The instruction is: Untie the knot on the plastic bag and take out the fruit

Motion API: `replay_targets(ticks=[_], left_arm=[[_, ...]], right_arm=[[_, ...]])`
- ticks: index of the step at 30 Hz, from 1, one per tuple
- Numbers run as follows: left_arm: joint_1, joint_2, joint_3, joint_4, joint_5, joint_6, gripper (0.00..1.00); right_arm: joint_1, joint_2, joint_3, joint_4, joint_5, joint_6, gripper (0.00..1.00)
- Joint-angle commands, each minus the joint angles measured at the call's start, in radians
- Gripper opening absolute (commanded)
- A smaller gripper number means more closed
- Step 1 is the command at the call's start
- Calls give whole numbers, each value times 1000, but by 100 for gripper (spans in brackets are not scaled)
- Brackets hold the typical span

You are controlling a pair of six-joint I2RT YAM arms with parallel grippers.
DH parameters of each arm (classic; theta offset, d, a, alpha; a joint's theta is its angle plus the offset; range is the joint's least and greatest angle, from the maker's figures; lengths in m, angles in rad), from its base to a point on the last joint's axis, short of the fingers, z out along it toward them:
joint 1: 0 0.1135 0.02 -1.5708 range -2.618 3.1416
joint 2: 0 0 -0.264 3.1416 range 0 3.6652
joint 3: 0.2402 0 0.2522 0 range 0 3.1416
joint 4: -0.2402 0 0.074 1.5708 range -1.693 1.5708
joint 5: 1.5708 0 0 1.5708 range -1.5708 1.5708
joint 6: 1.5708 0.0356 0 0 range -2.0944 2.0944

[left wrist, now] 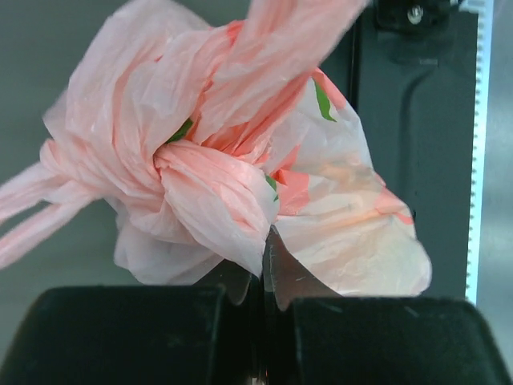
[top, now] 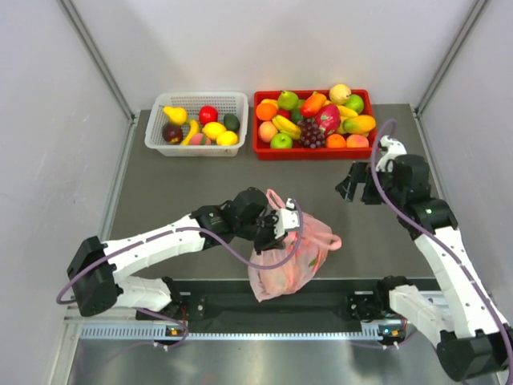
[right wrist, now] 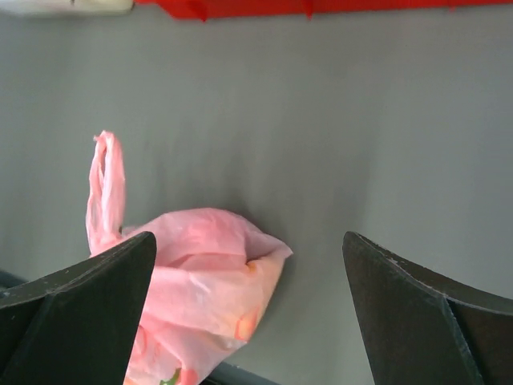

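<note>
The pink plastic bag [top: 288,261] lies at the table's near edge, partly over the black rail. Its knot [left wrist: 172,160] is a bunched twist, with handle loops trailing left in the left wrist view. Reddish and green fruit [top: 282,271] show dimly through the plastic. My left gripper [top: 276,227] is shut on a fold of the bag just beside the knot [left wrist: 232,216]. My right gripper [top: 353,186] is open and empty, up and to the right of the bag. In the right wrist view, the bag [right wrist: 200,273] lies between and beyond its fingers, one handle loop [right wrist: 106,184] standing up.
A white basket [top: 237,99] holding fruit stands at the back left. A red tray [top: 258,122] full of fruit stands at the back right. A black rail [top: 329,305] runs along the near edge under the bag.
</note>
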Motion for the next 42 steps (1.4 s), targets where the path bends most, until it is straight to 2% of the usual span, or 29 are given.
replay_targets(ticks=[1,6,9,12,21,25,28,29,31,32,33,35,39,42], left_arm=[[-47,-36,53,-92,-73,72,0],[-86,-98,21,-95,-237,89,0],[-87,-122,6,-78,-355,80,0],[-89,-127,-5,-74,-467,85,0],[-115,-144,-37,3,-398,94,0],[-126,-148,-53,35,-404,91,0],[-135,-167,-68,58,-420,88,0],[-137,-179,-73,73,-430,83,0],[-138,-193,-89,87,-467,82,0],[-140,-202,-94,95,-479,79,0],[-138,-205,-97,95,-522,69,0],[-138,-204,-106,93,-565,57,0],[-138,-187,-122,93,-806,-13,0],[-137,-188,-142,98,-1055,-76,0]], right_arm=[[84,77,39,24,51,-25,100],[277,144,-24,122,-144,-63,100],[372,119,-65,189,-153,-77,100],[397,79,-114,241,-168,-77,100],[451,174,-174,404,-245,-77,100],[506,234,-165,416,-201,-70,98],[540,274,-157,412,-141,-67,80],[551,278,-157,400,-121,-63,60],[551,276,-157,390,-46,-44,32],[551,266,-159,389,-20,-37,10],[552,236,-168,389,8,-27,3],[549,204,-177,386,100,4,0],[545,99,-217,361,334,111,0],[529,30,-255,289,593,313,0]])
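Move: The bunched, knotted top of the plastic bag lies about 14 cm left of the open right hand, some 8 cm back and 8 cm lower. An upright handle loop stands roughly 21 cm left and 2 cm back at similar height; the red fruit box is about 20 cm ahead and 9 cm left, some 18 cm below. The left hand already pinches the bag, with the knotted top about 8 cm to its right, 3 cm ahead and nearly level. Leftward, down and a little back, the right hand sweeps some 17 cm sideways to the knotted top, turning about 40 degrees counter-clockwise, then shuts on the plastic. It then pulls back right and forward about 5 cm, unwinding much of that turn. The left hand keeps its pinch, shifts left and forward, then draws farther that way as the right pulls. ##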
